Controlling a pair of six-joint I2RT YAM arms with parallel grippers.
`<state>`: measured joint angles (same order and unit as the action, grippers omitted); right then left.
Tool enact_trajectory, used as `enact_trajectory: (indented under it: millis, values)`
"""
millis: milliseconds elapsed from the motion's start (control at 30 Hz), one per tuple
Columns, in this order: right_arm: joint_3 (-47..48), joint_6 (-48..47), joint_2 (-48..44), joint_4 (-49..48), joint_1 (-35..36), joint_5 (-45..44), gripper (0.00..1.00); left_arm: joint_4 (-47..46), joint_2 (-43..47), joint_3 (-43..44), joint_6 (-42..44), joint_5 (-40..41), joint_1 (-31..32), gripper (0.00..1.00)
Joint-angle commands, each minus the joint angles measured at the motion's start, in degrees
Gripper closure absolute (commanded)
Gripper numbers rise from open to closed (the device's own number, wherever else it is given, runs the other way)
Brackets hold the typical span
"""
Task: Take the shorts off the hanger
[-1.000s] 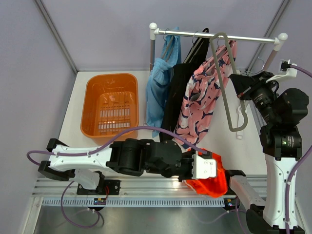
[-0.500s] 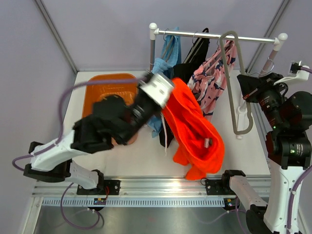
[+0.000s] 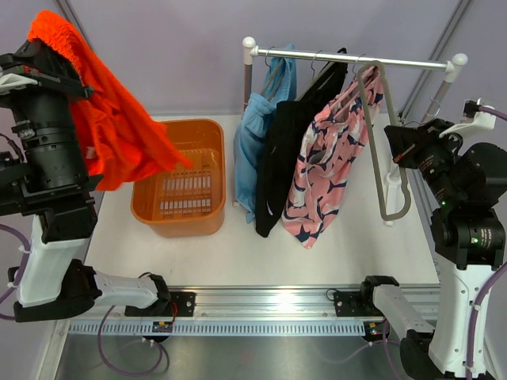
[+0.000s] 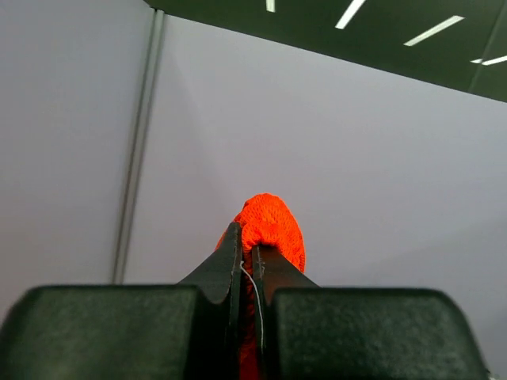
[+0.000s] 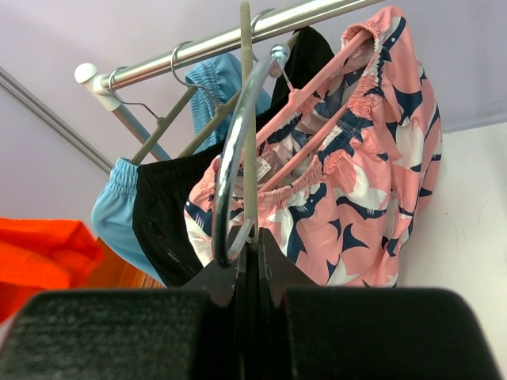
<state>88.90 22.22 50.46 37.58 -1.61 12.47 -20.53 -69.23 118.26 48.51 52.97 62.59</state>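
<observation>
Bright orange shorts (image 3: 111,119) hang from my left gripper (image 3: 40,36), raised high at the far left and shut on a fold of the fabric (image 4: 269,222); the cloth drapes over the arm, above the basket's left side. On the rail (image 3: 412,62) hang light blue shorts (image 3: 253,150), black shorts (image 3: 281,158) and pink patterned shorts (image 3: 329,166). My right gripper (image 3: 394,149) is shut on a bare grey hanger (image 3: 390,119) held off the rail. In the right wrist view the hanger bar (image 5: 248,158) runs up from the jaws (image 5: 252,237).
An orange basket (image 3: 181,223) sits on the table at the left, under the hanging orange cloth. The rack's white post (image 3: 248,79) stands behind the blue shorts. Purple walls close in the back and both sides.
My left arm swung from the near right of the table up to the far left, carrying the orange shorts. The right gripper kept its hold on the hanger and barely moved.
</observation>
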Motion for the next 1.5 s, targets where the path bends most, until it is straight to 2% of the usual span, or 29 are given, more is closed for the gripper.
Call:
enact_trajectory:
  millis: [0,67,133,167,267,367,400,533,700,833,967,1200,1400,1433,1467]
  values:
    - [0.05,-1.04,-0.01,-1.81,0.2,-1.66,1.0,1.79,-1.88,-3.1,-5.59,-3.74,-6.06,1.0]
    - [-0.66,-0.86,-0.1,-1.99,0.2,-1.84,1.0,8.28,-0.3,-9.76,-15.58,-8.92,-11.07,1.0]
    - [-0.66,-0.77,0.08,-1.81,0.2,-1.66,1.0,13.38,-0.81,-11.03,-21.41,-11.82,-16.76,1.0]
    - [-0.49,-0.69,0.17,-1.64,0.2,-1.48,1.0,19.85,-1.6,-9.9,-26.75,-16.36,-18.97,1.0]
    - [0.13,-0.86,0.43,-1.02,0.2,-1.31,1.0,26.22,-5.46,-8.22,-33.71,-22.02,-26.01,1.0]
    - [0.48,-1.12,0.52,-0.67,0.2,-1.31,1.0,32.63,-10.54,-2.0,-39.87,-27.64,-32.52,1.0]
    - [0.57,-1.21,0.69,-0.49,0.2,-1.31,1.0,33.88,-11.88,2.37,-40.59,-28.09,-33.57,1.0]
    - [0.66,-1.65,1.22,-0.4,0.2,-1.31,1.0,35.91,-16.8,10.04,-41.22,-28.8,-36.57,1.0]
    - [-0.22,-1.83,1.49,-0.85,0.2,-1.13,1.0,37.5,-18.48,11.56,-46.21,-27.92,-39.73,1.0]
    - [-0.05,-2.0,1.57,-0.76,0.2,-0.96,1.0,37.59,-17.17,7.52,-51.14,-28.18,-43.94,1.0]
    - [0.04,-2.09,1.4,-0.58,0.2,-0.96,1.0,35.83,-14.36,1.11,-53.34,-25.81,-45.27,1.0]
    - [1.53,-2.88,1.75,1.87,0.2,-5.34,1.0,31.53,-6.98,-19.25,-57.74,-25.02,-45.8,1.0]
    - [4.61,-2.53,5.17,5.92,0.2,-9.83,1.0,33.1,-3.72,-29.65,-63.62,-25.29,-45.98,1.0]
    - [4.96,-2.36,5.44,6.1,0.2,-10.27,1.0,33.62,-3.37,-33.4,-66.24,-23.72,-45.98,0.98]
    - [5.05,-2.09,6.05,6.45,0.2,-10.45,1.0,33.54,-2.93,-35.62,-67.48,-23.09,-45.89,0.9]
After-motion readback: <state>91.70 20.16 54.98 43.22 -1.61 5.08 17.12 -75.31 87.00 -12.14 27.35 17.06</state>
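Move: The orange basket is about 26 cm ahead of my left hand, 5 cm to its left and some 65 cm below; the hand already holds the orange shorts up high. From that hand the blue shorts hang about 22 cm ahead, 28 cm right and 42 cm below, and the rack's left post top is roughly 35 cm ahead, 23 cm right and 17 cm below. From my right hand the basket lies about 21 cm ahead, 60 cm left and 41 cm below. Keeping the orange shorts pinched, I swing my left hand about 20 cm forward towards the basket, dipping and drifting a little right, then ease back left and lower it steeply, some 30 cm down in all, while the wrist tips about 40 degrees from pointing up to nearly level. My right hand keeps its grip on the empty grey hanger and eases a few centimetres forward, right and down. ##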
